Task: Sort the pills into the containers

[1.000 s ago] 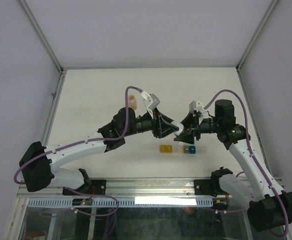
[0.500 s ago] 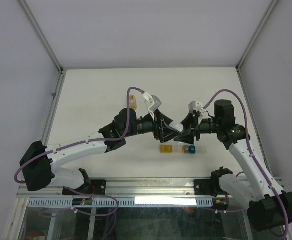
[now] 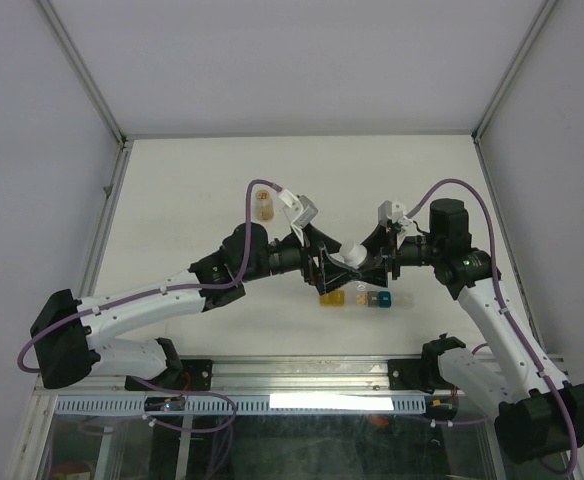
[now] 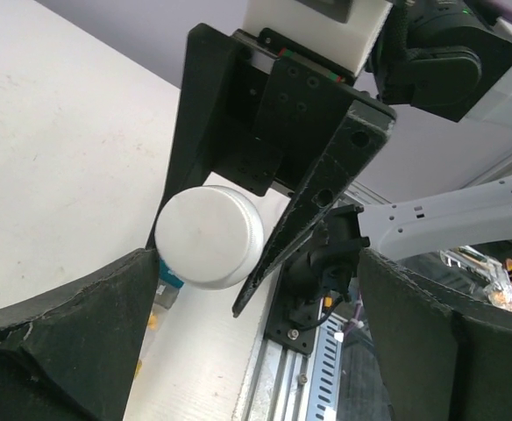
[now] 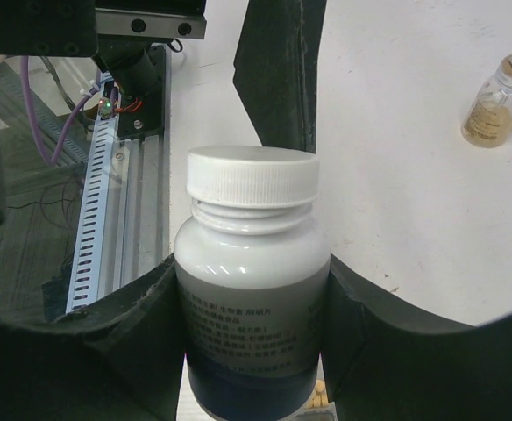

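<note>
My right gripper (image 5: 252, 351) is shut on a white pill bottle (image 5: 252, 298) that lies sideways above the table, its white screw cap (image 5: 252, 189) on. The cap (image 4: 208, 235) faces my left gripper (image 4: 256, 351), whose jaws stand wide open on either side and a little short of it, touching nothing. From above, the left gripper (image 3: 330, 270) and right gripper (image 3: 367, 266) meet over the containers (image 3: 357, 298), a short strip of yellow, clear and blue-teal boxes. Yellow pills (image 5: 320, 395) show under the bottle.
A small amber bottle (image 3: 264, 203) stands at the back left of the white table (image 3: 192, 200); it is also seen in the right wrist view (image 5: 500, 111). The metal rail (image 3: 302, 375) with the arm bases runs along the near edge.
My left gripper was shut round the bottle's cap; it has opened wide and pulled back slightly to the left. The right gripper and the bottle have stayed put.
</note>
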Controlling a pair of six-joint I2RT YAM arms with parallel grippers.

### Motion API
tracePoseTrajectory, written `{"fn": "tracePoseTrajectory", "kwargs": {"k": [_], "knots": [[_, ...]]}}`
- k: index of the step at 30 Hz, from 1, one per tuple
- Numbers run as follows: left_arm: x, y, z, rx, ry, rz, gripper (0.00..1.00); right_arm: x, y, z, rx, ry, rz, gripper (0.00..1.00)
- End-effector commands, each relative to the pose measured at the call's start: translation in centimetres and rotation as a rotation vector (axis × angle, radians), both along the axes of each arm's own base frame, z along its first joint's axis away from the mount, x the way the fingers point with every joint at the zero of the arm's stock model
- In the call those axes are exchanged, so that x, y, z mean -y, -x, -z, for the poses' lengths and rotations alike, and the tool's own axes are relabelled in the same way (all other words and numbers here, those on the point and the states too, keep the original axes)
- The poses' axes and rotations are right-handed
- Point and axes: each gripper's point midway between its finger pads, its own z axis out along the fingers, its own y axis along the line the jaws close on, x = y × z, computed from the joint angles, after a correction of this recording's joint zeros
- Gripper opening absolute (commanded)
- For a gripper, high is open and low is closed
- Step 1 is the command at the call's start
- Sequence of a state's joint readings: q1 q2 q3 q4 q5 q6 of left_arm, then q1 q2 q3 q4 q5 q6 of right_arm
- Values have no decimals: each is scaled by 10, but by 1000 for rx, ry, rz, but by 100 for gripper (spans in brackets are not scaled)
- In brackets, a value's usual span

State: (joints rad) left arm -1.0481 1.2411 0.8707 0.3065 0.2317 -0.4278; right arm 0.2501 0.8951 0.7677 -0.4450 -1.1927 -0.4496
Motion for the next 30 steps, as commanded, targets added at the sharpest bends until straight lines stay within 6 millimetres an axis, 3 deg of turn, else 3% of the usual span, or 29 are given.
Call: {"fn": "tracePoseTrajectory", "kwargs": {"k": [1, 18, 30], "knots": [[-6, -4, -18, -2, 28, -49, 97, -1, -4, -17, 80, -28, -7, 0], [-15, -17, -40, -16, 82, -140, 83, -1, -5, -16, 77, -27, -5, 0], [-3, -17, -46, -36, 95, -108, 69, -1, -5, -16, 76, -27, -5, 0]]}}
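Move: The cap of the white pill bottle, which my right hand holds tilted up and to the left, lies about 2 cm ahead and 1 cm to the right of my open left hand, level with it. About 25 cm lower on the table, 1 cm ahead, the yellow box lies some 1 cm to the right, the clear tray 8 cm, the teal box 12 cm. From my right hand the cap is about 3 cm left and 3 cm up. I shift my left hand roughly 2 cm forward to bring the cap more centrally between its fingers, easing left about 1 cm, first dipping 1 cm, then rising to end 1 cm higher. The hand swings slightly counter-clockwise while its fingers close from nearly wide open to about two thirds, without yet pinching the cap. My right hand stays put and keeps its hold on the bottle. ##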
